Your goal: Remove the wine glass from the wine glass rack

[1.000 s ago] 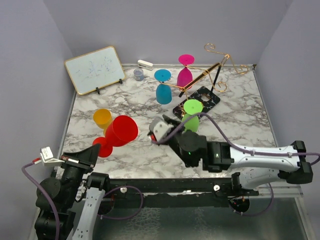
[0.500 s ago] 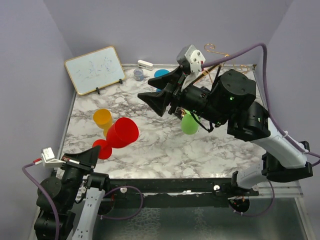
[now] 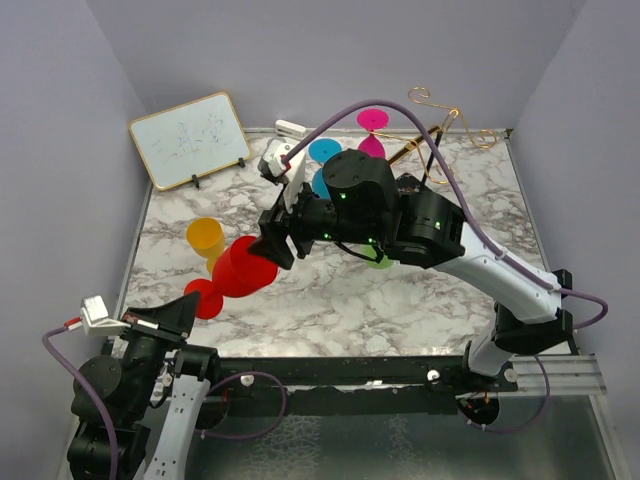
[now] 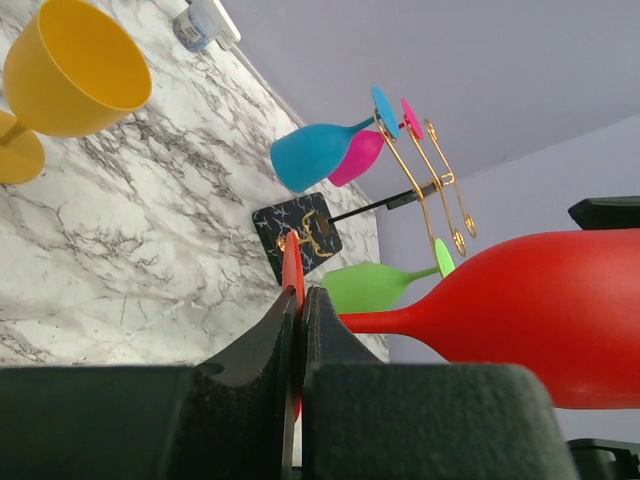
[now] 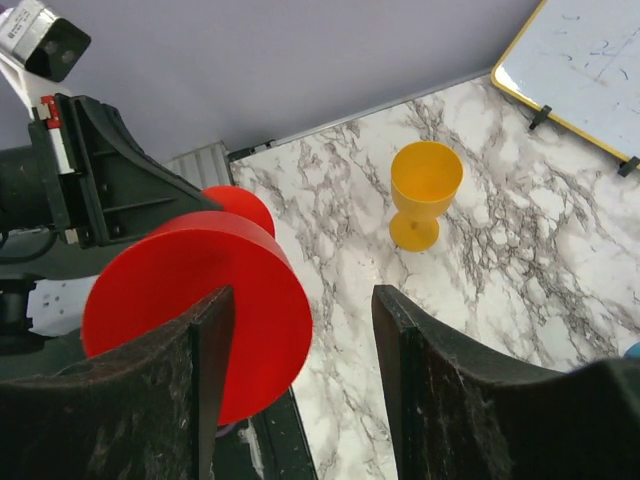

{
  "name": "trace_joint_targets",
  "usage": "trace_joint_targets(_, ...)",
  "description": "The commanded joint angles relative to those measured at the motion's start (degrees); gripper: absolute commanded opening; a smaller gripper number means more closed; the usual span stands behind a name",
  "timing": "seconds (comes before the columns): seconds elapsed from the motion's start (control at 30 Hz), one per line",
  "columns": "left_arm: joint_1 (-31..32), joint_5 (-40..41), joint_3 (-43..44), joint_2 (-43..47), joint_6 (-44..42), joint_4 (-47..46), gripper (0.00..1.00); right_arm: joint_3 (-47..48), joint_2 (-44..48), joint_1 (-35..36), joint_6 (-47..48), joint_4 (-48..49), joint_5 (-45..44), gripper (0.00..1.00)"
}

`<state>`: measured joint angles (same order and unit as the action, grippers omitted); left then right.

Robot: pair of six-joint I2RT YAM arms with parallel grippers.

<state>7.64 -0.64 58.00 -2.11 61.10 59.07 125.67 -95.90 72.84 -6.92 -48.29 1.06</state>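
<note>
My left gripper point(image 3: 192, 306) is shut on the foot point(image 4: 291, 262) of a red wine glass point(image 3: 243, 264) and holds it tilted above the table's near left, as the left wrist view point(image 4: 298, 296) shows. My right gripper point(image 3: 272, 241) is open at the red glass's bowl point(image 5: 195, 300). In the right wrist view point(image 5: 300, 335) the rim's near edge lies between the fingers. The gold wire rack point(image 3: 442, 122) stands at the back right, its black base point(image 4: 300, 235) hidden under my right arm from above. Blue point(image 4: 312, 155), pink point(image 4: 356, 155) and green point(image 4: 375, 285) glasses hang on it.
A yellow glass point(image 3: 205, 238) stands upright on the marble table point(image 3: 350, 305) at left. A whiteboard point(image 3: 190, 138) leans at the back left. A small grey jar point(image 4: 195, 25) and a white object point(image 3: 290, 128) sit at the back edge. Purple walls close three sides.
My right arm has swung from low over the table, up by the rack, then left and down to the red glass's bowl. The left arm and red glass stayed put.
</note>
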Motion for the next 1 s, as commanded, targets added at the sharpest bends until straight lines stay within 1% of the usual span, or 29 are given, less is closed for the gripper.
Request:
trace_joint_targets(0.0,0.01,-0.33,1.57,-0.53,-0.25,0.41,0.0,-0.98,0.93,-1.62,-0.59,-0.72,4.31,0.57)
trace_joint_targets(0.17,0.01,-0.26,1.56,-0.44,-0.31,0.46,0.0,-2.94,0.62,-2.58,-0.46,-0.11,6.39,0.56)
trace_joint_targets(0.23,0.01,-0.3,1.43,-0.44,-0.26,0.33,0.0,-3.41,0.1,-2.78,-0.4,0.12,8.06,0.54)
trace_joint_targets(0.27,0.01,-0.28,1.29,-0.46,-0.32,0.27,0.0,-3.61,-0.13,-2.81,-0.3,0.28,9.09,0.51)
trace_joint_targets(0.33,0.01,-0.24,0.96,-0.45,-0.33,0.26,0.0,-3.67,-0.9,-2.83,0.16,0.31,11.01,0.41)
trace_joint_targets(0.4,0.01,-0.15,0.58,-0.32,-0.37,0.32,0.0,-3.32,-1.8,-2.87,0.63,0.04,12.1,0.21)
trace_joint_targets(0.43,0.01,-0.09,0.42,-0.39,-0.35,0.39,0.0,-3.06,-2.1,-2.88,0.87,-0.11,12.27,0.13)
trace_joint_targets(0.47,0.01,-0.03,0.22,-0.37,-0.51,0.58,0.0,-2.98,-2.3,-2.88,1.05,-0.14,12.09,0.08)
trace_joint_targets(0.5,0.01,0.26,0.09,-0.43,-0.68,0.85,0.0,-2.96,-2.47,-2.88,1.11,-0.18,11.62,0.05)
trace_joint_targets(0.53,0.01,0.66,0.06,-0.67,-0.83,1.32,0.03,-2.97,-2.53,-2.88,1.19,-0.16,10.89,0.03)
trace_joint_targets(0.57,0.02,1.17,0.02,-0.94,-1.21,2.05,0.1,-2.97,-2.54,-2.88,1.2,-0.12,10.02,0.01)
trace_joint_targets(0.7,0.01,4.96,0.19,-2.82,-3.41,6.33,0.45,-3.26,-2.17,-2.96,1.22,0.28,7.15,0.01)
trace_joint_targets(0.73,0.01,5.98,0.24,-3.24,-3.75,7.26,0.52,-3.42,-1.93,-3.01,1.26,0.36,6.33,0.01)
trace_joint_targets(0.83,0.01,9.69,0.13,-4.14,-4.1,9.94,0.62,-4.26,-0.83,-3.18,1.2,0.86,2.58,0.01)
trace_joint_targets(0.87,0.02,10.97,0.1,-4.39,-4.0,10.81,0.64,-4.67,-0.51,-3.29,1.2,1.1,1.17,0.01)
trace_joint_targets(0.97,0.03,14.06,0.1,-5.8,-4.06,12.52,0.66,-5.82,-0.33,-3.82,1.41,1.3,-3.72,0.01)
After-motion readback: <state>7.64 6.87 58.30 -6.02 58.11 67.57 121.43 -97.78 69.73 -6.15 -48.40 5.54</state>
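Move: The red wine glass is held by its foot in the left gripper, its middle about 4 cm ahead, 7 cm right and slightly above that hand. From the open right gripper that middle lies some 6 cm left, 3 cm back and 7 cm below. The yellow glass stands 18 cm left, 10 cm ahead and far below the right gripper; the blue glass hangs 18 cm ahead and 8 cm right, the green 8 cm ahead and 17 cm right, both lower. Lower the right gripper about 4 cm so its open fingers straddle the red bowl's rim, then shut them on the wall and keep that pinch while easing slightly forward. Only once it has hold, open the left fingers roughly two-thirds to let go of the foot, sinking some 4 cm and drifting left, with the fingers tipping down. ##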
